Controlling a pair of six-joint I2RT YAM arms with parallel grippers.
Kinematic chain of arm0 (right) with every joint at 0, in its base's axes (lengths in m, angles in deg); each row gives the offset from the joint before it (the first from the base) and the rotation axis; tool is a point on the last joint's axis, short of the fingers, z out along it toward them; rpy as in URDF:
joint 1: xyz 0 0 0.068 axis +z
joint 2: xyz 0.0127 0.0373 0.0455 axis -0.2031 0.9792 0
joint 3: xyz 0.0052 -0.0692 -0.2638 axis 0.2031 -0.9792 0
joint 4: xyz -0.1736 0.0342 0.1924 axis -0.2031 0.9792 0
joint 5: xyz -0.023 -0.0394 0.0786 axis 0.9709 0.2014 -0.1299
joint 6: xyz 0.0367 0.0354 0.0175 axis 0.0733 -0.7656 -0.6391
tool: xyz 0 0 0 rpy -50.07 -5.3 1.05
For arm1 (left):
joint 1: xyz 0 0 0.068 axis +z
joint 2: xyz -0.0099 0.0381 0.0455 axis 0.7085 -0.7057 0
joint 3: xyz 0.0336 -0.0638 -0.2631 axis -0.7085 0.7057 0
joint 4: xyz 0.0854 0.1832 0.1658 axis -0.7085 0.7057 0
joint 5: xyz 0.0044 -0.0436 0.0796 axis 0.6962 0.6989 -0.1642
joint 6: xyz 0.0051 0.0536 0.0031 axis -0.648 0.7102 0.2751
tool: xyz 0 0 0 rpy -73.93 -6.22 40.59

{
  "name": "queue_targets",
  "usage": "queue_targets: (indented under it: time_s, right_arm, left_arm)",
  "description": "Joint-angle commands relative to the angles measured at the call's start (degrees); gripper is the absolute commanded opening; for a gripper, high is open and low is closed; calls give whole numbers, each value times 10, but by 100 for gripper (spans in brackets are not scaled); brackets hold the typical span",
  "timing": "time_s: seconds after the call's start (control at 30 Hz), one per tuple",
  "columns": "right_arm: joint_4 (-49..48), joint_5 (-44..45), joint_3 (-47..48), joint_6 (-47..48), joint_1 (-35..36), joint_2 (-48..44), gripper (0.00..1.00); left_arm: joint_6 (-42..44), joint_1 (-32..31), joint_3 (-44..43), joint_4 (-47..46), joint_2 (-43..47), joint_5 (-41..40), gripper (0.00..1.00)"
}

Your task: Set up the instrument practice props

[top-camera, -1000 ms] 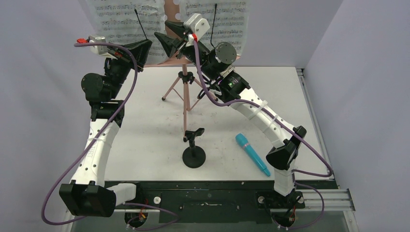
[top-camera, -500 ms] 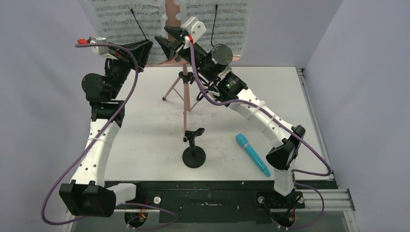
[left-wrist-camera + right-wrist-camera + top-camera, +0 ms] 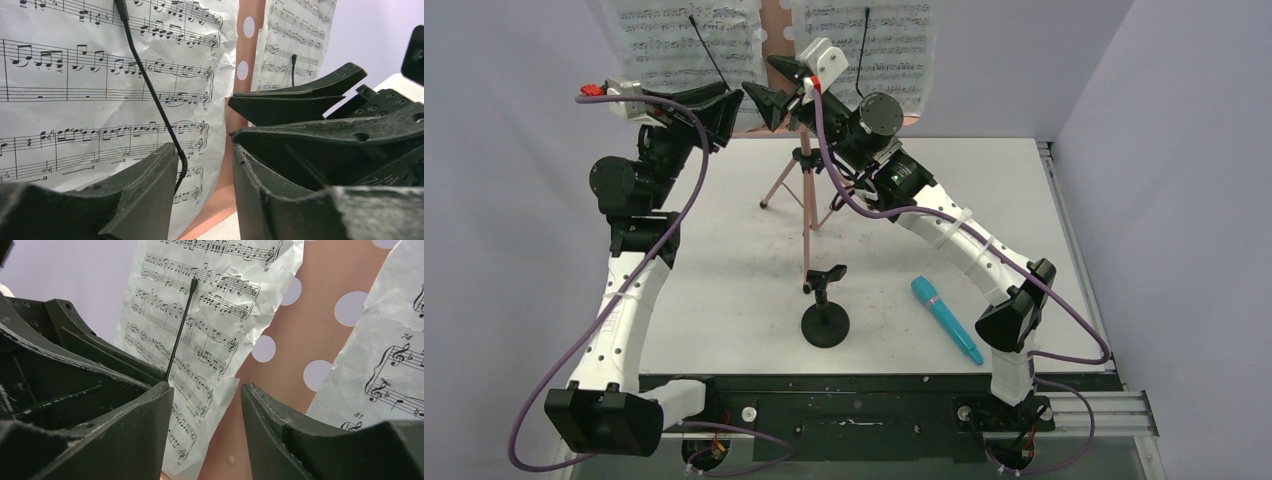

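The pink perforated music stand (image 3: 776, 30) stands at the back of the table on its tripod legs (image 3: 805, 190). Two white sheet-music pages (image 3: 686, 40) (image 3: 869, 40) lean on it, each under a thin black wire arm (image 3: 155, 100). My left gripper (image 3: 732, 103) is open just in front of the left page's (image 3: 100, 90) lower right corner, with nothing in it. My right gripper (image 3: 760, 78) is open close beside it, facing the bare pink strip (image 3: 300, 340) between the pages. The teal microphone (image 3: 946, 318) lies at the front right. The black mic stand (image 3: 825, 312) is upright at front centre.
The right gripper's black fingers (image 3: 300, 97) fill the right of the left wrist view, very near my left fingers (image 3: 145, 190). Purple cables (image 3: 674, 230) hang along both arms. Grey walls close in the table (image 3: 724, 290) on three sides.
The left gripper has opened from shut. The right gripper has widened a little.
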Motion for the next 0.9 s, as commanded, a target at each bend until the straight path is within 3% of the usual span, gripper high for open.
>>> queue_targets:
  time_s: [0.0,0.2,0.53,0.87]
  right_arm:
    - [-23,9,-10,3,5,-42,55]
    - [-38,1,-31,3,6,-53,67]
    - [-78,-46,-87,15,6,-83,87]
    - [-105,-65,-138,21,6,-115,94]
  left_arm:
    - [17,-5,-3,-10,35,-5,46]
    - [39,-8,3,0,46,-8,66]
    - [47,-12,30,-46,61,10,90]
    - [31,-12,57,-75,72,23,95]
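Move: The wire page holder on the left music sheet lies just beyond the left fingertips: its middle is about 4 cm ahead, 3 cm to the left and 4 cm higher. The left sheet's middle is some 6 cm ahead, 6 cm left and 5 cm up. The right page holder stands roughly 20 cm to the right and 4 cm ahead, at similar height. From the right hand the left page holder is about 7 cm left, 2 cm ahead and 3 cm higher. With its fingers already parted at the left page holder, the left hand draws back from it about 3.5 cm, rising a little and then easing partly down again, its fingertips tilting slightly up as they spread wide. The right hand opens from half to nearly full and sinks about 2 cm while backing off some 2.5 cm from the stand. ##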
